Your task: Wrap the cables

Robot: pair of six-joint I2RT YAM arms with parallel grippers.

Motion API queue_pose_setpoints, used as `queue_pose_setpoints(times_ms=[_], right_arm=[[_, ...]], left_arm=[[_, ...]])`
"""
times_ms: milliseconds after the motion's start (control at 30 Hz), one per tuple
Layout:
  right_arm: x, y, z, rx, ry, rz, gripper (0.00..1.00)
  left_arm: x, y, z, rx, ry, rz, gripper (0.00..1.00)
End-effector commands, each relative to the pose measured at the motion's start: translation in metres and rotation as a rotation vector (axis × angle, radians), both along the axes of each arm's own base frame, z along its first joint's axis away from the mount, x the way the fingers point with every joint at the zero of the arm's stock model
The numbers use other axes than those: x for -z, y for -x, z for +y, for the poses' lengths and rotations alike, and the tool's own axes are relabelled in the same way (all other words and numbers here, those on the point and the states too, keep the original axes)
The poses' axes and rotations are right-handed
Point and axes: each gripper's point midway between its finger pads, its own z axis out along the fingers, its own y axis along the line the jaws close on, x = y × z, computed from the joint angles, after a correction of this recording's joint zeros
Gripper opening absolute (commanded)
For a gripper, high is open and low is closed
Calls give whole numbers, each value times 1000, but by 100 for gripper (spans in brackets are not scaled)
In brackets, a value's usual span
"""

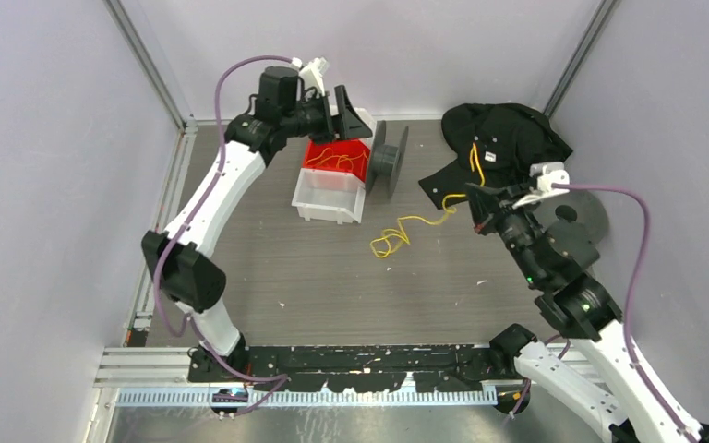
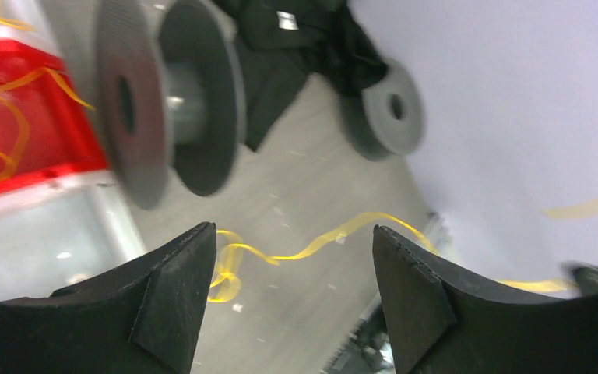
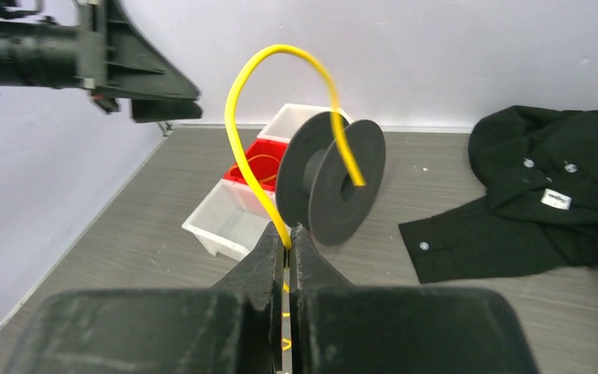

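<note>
A yellow cable (image 1: 397, 235) lies in loose loops on the table and runs up to my right gripper (image 1: 473, 196), which is shut on it. In the right wrist view the cable (image 3: 276, 54) arches up from the pinched jaws (image 3: 288, 236) toward a dark grey spool (image 3: 335, 179). That spool (image 1: 388, 159) stands on edge beside the bins. My left gripper (image 1: 362, 118) hangs open above the red bin, holding nothing. Between its fingers (image 2: 292, 257) the cable (image 2: 319, 243) shows on the table far below. More yellow cables (image 1: 337, 159) lie in the red bin (image 2: 54, 136).
A white bin (image 1: 330, 196) adjoins the red one. A black garment (image 1: 503, 138) lies at the back right. A second grey spool (image 1: 580, 214) sits by the right wall behind my right arm. Walls close in on three sides.
</note>
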Motion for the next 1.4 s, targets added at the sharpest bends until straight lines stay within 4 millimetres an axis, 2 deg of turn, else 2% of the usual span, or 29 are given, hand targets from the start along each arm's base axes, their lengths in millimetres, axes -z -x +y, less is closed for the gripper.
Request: queue_pose_setpoints(times_ms=[0,33,133,233,400,600,633,700,733,800,900,1000,1100,1133,1267,1367], right_arm=[[6,25,-24,25,100,78,1],[1,32,-28,26,98,78,0],[-8,47,-36,18,84,84,0],[-14,58,-41,16,67,98,1],[-17,64,-45,21,48,104,1],[-16,61,-41,13,32,111,1],[-16,60,-38,4,30,114,0],[-15,59,-31,-28,37,123,0],[-14,58,-27,-46,47,129,1],[-12,59,-19,-86,71,145,0],[-10,60,-3,-177,109,170,1],[-7,60,23,-302,127,207,1],[-4,54,50,-413,124,239,1],[-2,52,58,-453,124,253,1],[3,34,79,-574,58,309,1],[0,7,80,-612,-60,321,0]], left_arm=[[46,-48,-2,-100,-220,-110,75],[61,-59,-8,-103,-263,-122,75],[87,-78,-18,-117,-386,-179,74],[105,-97,-25,-141,-441,-242,72],[129,-116,-32,-144,-468,-257,61],[141,-119,-39,-111,-514,-298,38],[141,-119,-39,-108,-524,-306,30],[143,-119,-38,-101,-541,-308,5],[143,-117,-38,-91,-550,-305,1],[141,-111,-38,-55,-555,-309,0],[127,-92,-36,8,-535,-340,0],[116,-70,-33,40,-519,-371,0],[117,-47,-33,62,-544,-396,0],[126,-42,-28,52,-575,-395,0],[134,-22,-17,39,-651,-483,0],[139,-9,-15,67,-648,-496,0]])
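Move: The spool stands on edge about 14 cm ahead of the open left hand, 7 cm to its right and 25 cm lower. From the left hand the red bin lies some 17 cm ahead, 4 cm left, and the near white bin 8 cm ahead, 6 cm left. From the right hand, which holds the yellow cable end, the spool is roughly 27 cm ahead, 11 cm left, 26 cm below; the cable's trailing tangle lies 12 cm ahead, 9 cm left, and the black cloth 32 cm ahead, 15 cm right. Down about 18 cm and forward 10, the left hand swoops onto the spool, its wrist rolling some 30 degrees to point the fingers downward, pinches the bin-side flange by its rim, then draws back 10 cm at level height. The right hand keeps its pinch on the cable, backs off to the right, then swings left towards the spool, sinking slightly, tipping down and turning counter-clockwise. ##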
